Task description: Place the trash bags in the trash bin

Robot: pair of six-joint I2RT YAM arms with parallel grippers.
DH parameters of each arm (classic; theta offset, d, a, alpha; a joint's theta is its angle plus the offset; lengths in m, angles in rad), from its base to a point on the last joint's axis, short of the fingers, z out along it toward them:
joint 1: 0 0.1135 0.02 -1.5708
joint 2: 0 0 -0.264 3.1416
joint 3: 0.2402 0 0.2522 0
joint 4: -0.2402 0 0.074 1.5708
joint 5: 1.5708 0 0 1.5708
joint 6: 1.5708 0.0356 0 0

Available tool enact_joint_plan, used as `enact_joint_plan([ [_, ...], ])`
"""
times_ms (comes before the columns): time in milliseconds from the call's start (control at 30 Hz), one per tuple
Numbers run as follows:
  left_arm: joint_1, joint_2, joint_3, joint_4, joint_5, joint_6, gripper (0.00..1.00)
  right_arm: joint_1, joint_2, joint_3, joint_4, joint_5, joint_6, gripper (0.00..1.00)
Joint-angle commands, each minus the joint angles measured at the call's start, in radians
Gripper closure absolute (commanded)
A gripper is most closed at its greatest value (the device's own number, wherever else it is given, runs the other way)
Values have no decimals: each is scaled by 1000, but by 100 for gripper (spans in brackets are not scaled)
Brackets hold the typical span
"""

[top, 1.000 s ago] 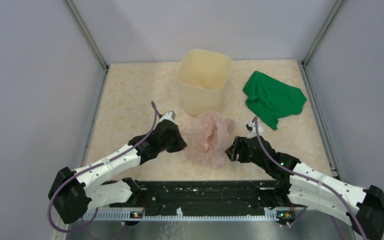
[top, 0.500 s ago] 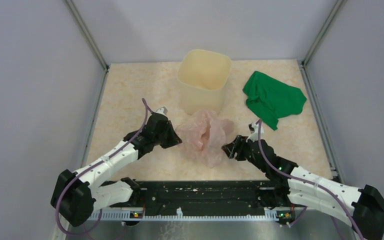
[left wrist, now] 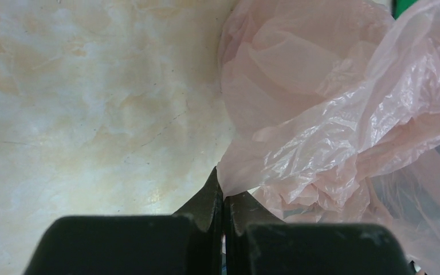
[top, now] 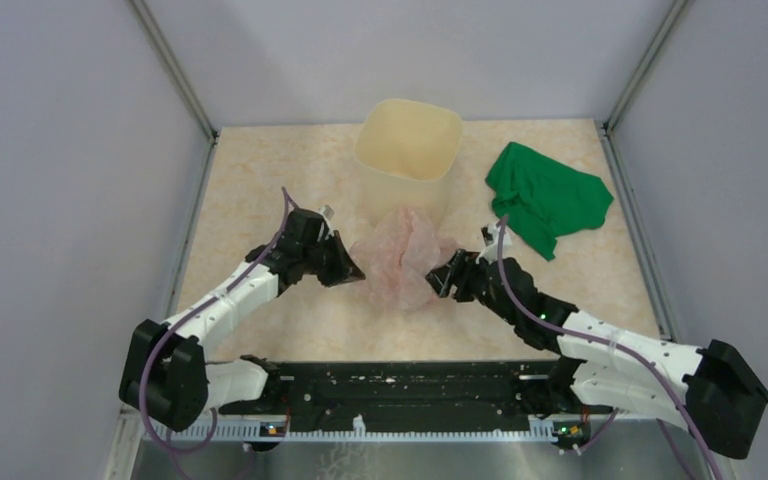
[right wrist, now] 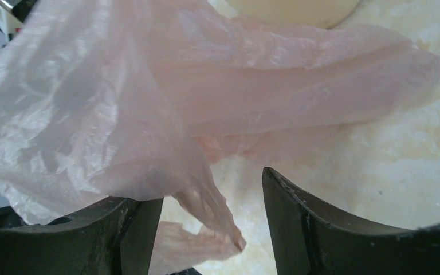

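The trash bag (top: 400,262) is a crumpled pale-pink film heap on the table, just in front of the cream trash bin (top: 408,160). My left gripper (top: 355,272) is at the bag's left edge; in the left wrist view it (left wrist: 224,186) is shut on a pinch of the film (left wrist: 321,114). On the bag's right side my right gripper (top: 438,278) stands open. In the right wrist view a loose fold of the bag (right wrist: 206,86) hangs between the fingers of that gripper (right wrist: 206,186) and drapes over the left one. The bin's base (right wrist: 292,8) shows at the top.
A green cloth (top: 545,197) lies crumpled at the back right, beside the bin. Metal frame rails and grey walls close in the marbled tabletop (top: 260,190) on the left, right and back.
Both arms have reached farther from their bases, toward the bin. The bag has shifted with them and now lies bunched up against the bin's front.
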Motion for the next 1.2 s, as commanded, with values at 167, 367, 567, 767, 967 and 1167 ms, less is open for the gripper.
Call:
enact_joint_plan([
  [167, 51, 57, 68, -1, 147, 15, 100, -6, 132, 97, 138, -31, 5, 37],
  [367, 69, 65, 106, -19, 196, 20, 100, -7, 122, 162, 14, -77, 45, 68],
  [567, 67, 51, 510, -182, 263, 81, 100, -6, 52, 781, -664, 56, -127, 100],
  [767, 41, 220, 1521, -270, 318, 57, 100, -6, 323, 1957, -1059, 58, -385, 100],
  [967, 39, -11, 1120, -245, 225, 161, 100, -6, 141, 1480, -978, -12, -307, 100],
  [1167, -45, -371, 256, -372, 65, 198, 100, 14, -132, 552, -922, -128, -65, 100],
])
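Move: Between the right hand's open fingers hangs the pink bag's free right edge, about 1 cm ahead, 2 cm left and level; the pink bag's middle is some 7 cm ahead, 8 cm left and 6 cm below. From the left hand, still shut on its other edge, the pink bag's middle is about 6 cm ahead, 9 cm right, 4 cm down. The trash bin stands 23 cm ahead of the right hand, 7 cm left, its middle about level. Easing a couple of centimetres left, the right hand shuts on the pink bag's free edge while the left keeps its pinch. Both then whip straight up some 50 cm, fingers swinging upward, the left by about 60 degrees, and swing back towards the bases; at the top they reverse and drop fast, nearly 20 cm, their tips tilting down again. ##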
